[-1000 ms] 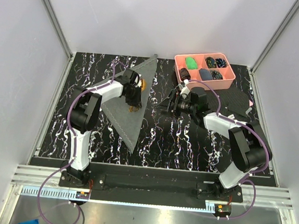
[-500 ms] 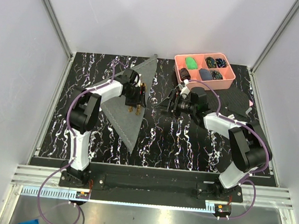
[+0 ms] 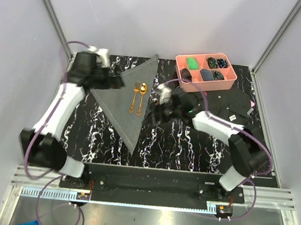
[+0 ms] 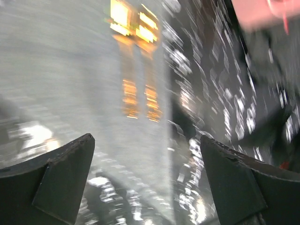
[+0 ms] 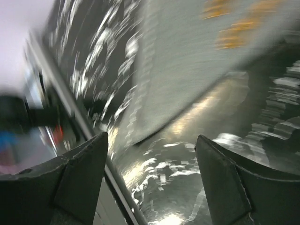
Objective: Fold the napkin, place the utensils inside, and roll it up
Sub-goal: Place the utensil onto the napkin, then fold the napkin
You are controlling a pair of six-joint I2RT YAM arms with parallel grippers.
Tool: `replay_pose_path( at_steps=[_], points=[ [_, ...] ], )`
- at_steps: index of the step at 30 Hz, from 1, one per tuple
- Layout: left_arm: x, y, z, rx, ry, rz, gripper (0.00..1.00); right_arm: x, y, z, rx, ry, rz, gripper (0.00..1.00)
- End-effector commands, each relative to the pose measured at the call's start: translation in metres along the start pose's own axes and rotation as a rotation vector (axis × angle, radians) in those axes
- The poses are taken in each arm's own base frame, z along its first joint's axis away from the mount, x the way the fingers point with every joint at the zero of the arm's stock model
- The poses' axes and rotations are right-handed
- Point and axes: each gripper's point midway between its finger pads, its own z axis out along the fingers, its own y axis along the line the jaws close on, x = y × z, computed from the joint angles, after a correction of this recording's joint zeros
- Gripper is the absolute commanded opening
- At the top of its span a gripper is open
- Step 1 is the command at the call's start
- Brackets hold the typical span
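The grey napkin [image 3: 123, 106] lies folded into a long triangle on the marbled table. The gold fork [image 3: 134, 96] and gold spoon [image 3: 142, 95] lie side by side on its upper part, handles toward me. My left gripper [image 3: 116, 81] is open and empty over the napkin's left corner, left of the utensils. In the blurred left wrist view its gripper [image 4: 146, 140] faces the napkin [image 4: 70, 70] and the gold utensils [image 4: 138, 89]. My right gripper [image 3: 155, 111] is open and empty just right of the napkin's right edge. The right wrist view shows that gripper [image 5: 151, 138] over the napkin [image 5: 187, 65].
A pink tray [image 3: 232, 80] with small dark and green items stands at the back right. A black patterned cloth [image 3: 235, 103] with a white tag lies in front of it, under my right arm. Grey walls close in the table on both sides.
My left gripper has let go of the utensils and swung back and left, leaving them lying on the napkin. My right gripper has moved left toward the napkin's edge.
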Motion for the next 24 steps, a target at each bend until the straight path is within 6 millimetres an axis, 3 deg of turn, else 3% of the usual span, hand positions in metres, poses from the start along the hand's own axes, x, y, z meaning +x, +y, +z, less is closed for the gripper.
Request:
replay_pose_path(
  at_steps=[1, 7, 10, 16, 20, 24],
  points=[
    [-0.003, 0.062, -0.054, -0.168, -0.092, -0.059, 0.99, 0.039, 0.037, 0.016, 0.021, 0.135, -0.388, 0.83],
    [0.005, 0.082, -0.051, -0.191, -0.125, -0.068, 0.99, 0.087, 0.076, 0.050, 0.009, 0.282, -0.531, 0.82],
    [0.012, 0.096, -0.046, -0.209, -0.121, -0.096, 0.99, 0.106, 0.076, 0.062, 0.087, 0.323, -0.556, 0.81],
    [0.022, 0.096, -0.040, -0.181, -0.109, -0.110, 0.99, 0.136, 0.081, 0.071, 0.170, 0.364, -0.588, 0.81],
    [0.022, 0.096, -0.039, -0.174, -0.110, -0.113, 0.99, 0.144, 0.079, 0.079, 0.202, 0.372, -0.618, 0.81],
    [0.025, 0.095, -0.039, -0.170, -0.105, -0.115, 0.99, 0.135, 0.080, 0.080, 0.255, 0.339, -0.671, 0.80]
  ],
)
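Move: The napkin's near corner lies about 15 cm back from my right hand, some 10 cm to its left and 11 cm below. Spoon and fork lie side by side on the napkin, both about 13 cm ahead of my right hand and 11 cm below, the spoon about 7 cm to the left, the fork about 11 cm. From my left hand the same corner is about 20 cm back, 9 cm to the right and 20 cm below. I swing my right hand back about 15 cm and left about 9 cm, then sink it some 9 cm towards the napkin's near corner, tipping its open fingers further down and turning them counter-clockwise. My empty left hand draws away from the utensils, 10 cm left and a little back, rising briefly before settling slightly lower; its fingers stay wide open. ##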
